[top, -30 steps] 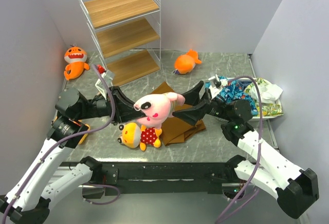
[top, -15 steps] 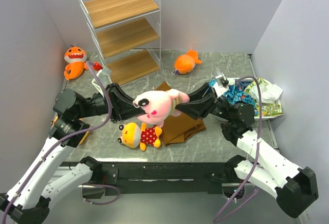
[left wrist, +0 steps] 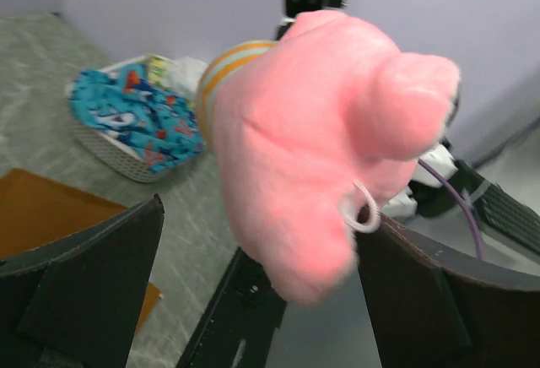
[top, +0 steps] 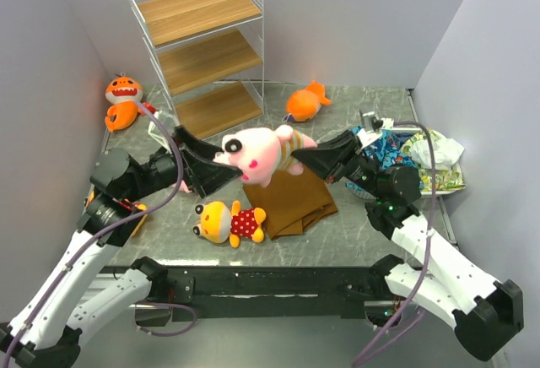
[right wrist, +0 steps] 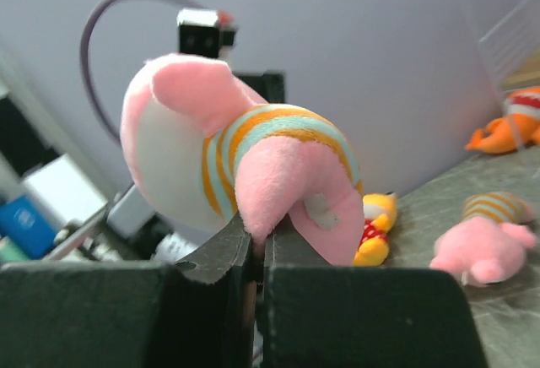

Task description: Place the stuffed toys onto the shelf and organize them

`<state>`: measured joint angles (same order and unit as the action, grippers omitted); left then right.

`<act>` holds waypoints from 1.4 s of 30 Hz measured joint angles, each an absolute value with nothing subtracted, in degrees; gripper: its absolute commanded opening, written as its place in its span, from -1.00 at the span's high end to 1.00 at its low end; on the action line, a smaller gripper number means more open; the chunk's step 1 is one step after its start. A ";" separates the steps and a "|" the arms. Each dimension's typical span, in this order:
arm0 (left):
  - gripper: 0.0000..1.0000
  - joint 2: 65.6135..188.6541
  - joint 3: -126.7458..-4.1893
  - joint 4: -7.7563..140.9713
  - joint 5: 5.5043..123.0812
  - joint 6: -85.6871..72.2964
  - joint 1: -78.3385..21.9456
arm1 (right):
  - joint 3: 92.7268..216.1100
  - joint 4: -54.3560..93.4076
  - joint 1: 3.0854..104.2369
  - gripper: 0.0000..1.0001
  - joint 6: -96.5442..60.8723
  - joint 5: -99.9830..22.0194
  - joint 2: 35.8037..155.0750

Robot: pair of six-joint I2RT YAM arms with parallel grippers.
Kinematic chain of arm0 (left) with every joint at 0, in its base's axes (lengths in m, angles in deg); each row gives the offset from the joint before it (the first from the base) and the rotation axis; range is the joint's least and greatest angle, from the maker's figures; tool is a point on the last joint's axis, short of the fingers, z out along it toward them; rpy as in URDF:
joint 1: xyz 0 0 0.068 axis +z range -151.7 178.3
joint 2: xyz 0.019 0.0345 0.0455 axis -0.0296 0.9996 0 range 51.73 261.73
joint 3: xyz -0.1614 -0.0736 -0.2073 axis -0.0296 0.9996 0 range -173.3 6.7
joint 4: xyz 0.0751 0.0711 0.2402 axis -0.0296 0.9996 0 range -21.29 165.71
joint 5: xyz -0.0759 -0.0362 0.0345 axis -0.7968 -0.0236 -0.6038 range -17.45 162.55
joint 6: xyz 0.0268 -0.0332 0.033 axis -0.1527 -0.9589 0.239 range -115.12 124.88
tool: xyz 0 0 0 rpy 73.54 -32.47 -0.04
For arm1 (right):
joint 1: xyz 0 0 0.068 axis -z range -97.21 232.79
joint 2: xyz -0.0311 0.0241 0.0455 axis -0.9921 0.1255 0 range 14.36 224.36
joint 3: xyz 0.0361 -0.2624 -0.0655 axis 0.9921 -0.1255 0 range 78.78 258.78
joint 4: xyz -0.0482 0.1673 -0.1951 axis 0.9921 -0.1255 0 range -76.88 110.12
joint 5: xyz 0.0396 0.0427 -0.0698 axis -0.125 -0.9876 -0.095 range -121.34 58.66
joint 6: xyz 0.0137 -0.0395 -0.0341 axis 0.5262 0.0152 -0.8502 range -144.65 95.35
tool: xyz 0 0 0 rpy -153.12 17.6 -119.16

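Observation:
A pink toy with a yellow-striped body (top: 260, 151) hangs in the air over the brown cloth. My right gripper (top: 300, 159) is shut on its leg (right wrist: 278, 182). My left gripper (top: 221, 159) is open, its jaws wide apart on either side of the toy's head (left wrist: 312, 132). A yellow toy in red polka dots (top: 229, 222) lies on the table near the front. One orange shark (top: 124, 100) lies left of the shelf (top: 202, 47), another (top: 305, 102) to its right. A second pink toy (right wrist: 485, 237) lies on the table, mostly hidden behind my left arm in the top view.
A folded brown cloth (top: 291, 201) lies mid-table. A basket (top: 447, 184) of colourful fabric (top: 396, 150) stands at the right, also in the left wrist view (left wrist: 126, 127). Walls close in the left, back and right sides.
The pink toy has risen and moved toward the back, carried in my right gripper. My left gripper has moved along with it at the toy's head.

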<state>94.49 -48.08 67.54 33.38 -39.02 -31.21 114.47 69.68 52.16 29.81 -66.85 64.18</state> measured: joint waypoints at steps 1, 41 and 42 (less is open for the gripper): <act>-0.93 93.99 -48.50 69.62 36.22 -37.97 -31.19 | 115.56 66.91 52.16 1.00 29.33 -65.06 63.59; -0.93 76.68 -33.83 82.82 82.07 -13.16 -31.19 | 207.10 32.13 50.01 0.66 45.26 -28.93 136.27; -0.93 76.68 -33.83 82.80 82.07 -13.16 -31.19 | 207.10 32.02 50.01 0.59 45.78 -28.51 136.90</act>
<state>76.68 -33.83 82.80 82.07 -13.16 -31.19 207.10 32.02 50.01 45.78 -28.51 136.90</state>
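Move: The right hand holds a pink striped toy by its foot. The top shelf it is bound for has its middle about 42 cm ahead, 24 cm left and some 4 cm lower; the orange fish toy lies about 40 cm ahead, 5 cm right, and the brown cloth 14 cm ahead, 3 cm left, both far below. From the open left hand, a second pink toy is roughly 20 cm ahead, 17 cm left and 37 cm down, the yellow toy 4 cm ahead, straight below. Up and forward, then level and finally dipping, the right hand carries the pink striped toy some 35 cm out and 12 cm left to the top shelf, keeping its pinch while its fingers swing clockwise to point more forward. The left hand, already open, backs off from the toy leftward, down and forward, turning about 50 degrees counter-clockwise, then waits. ##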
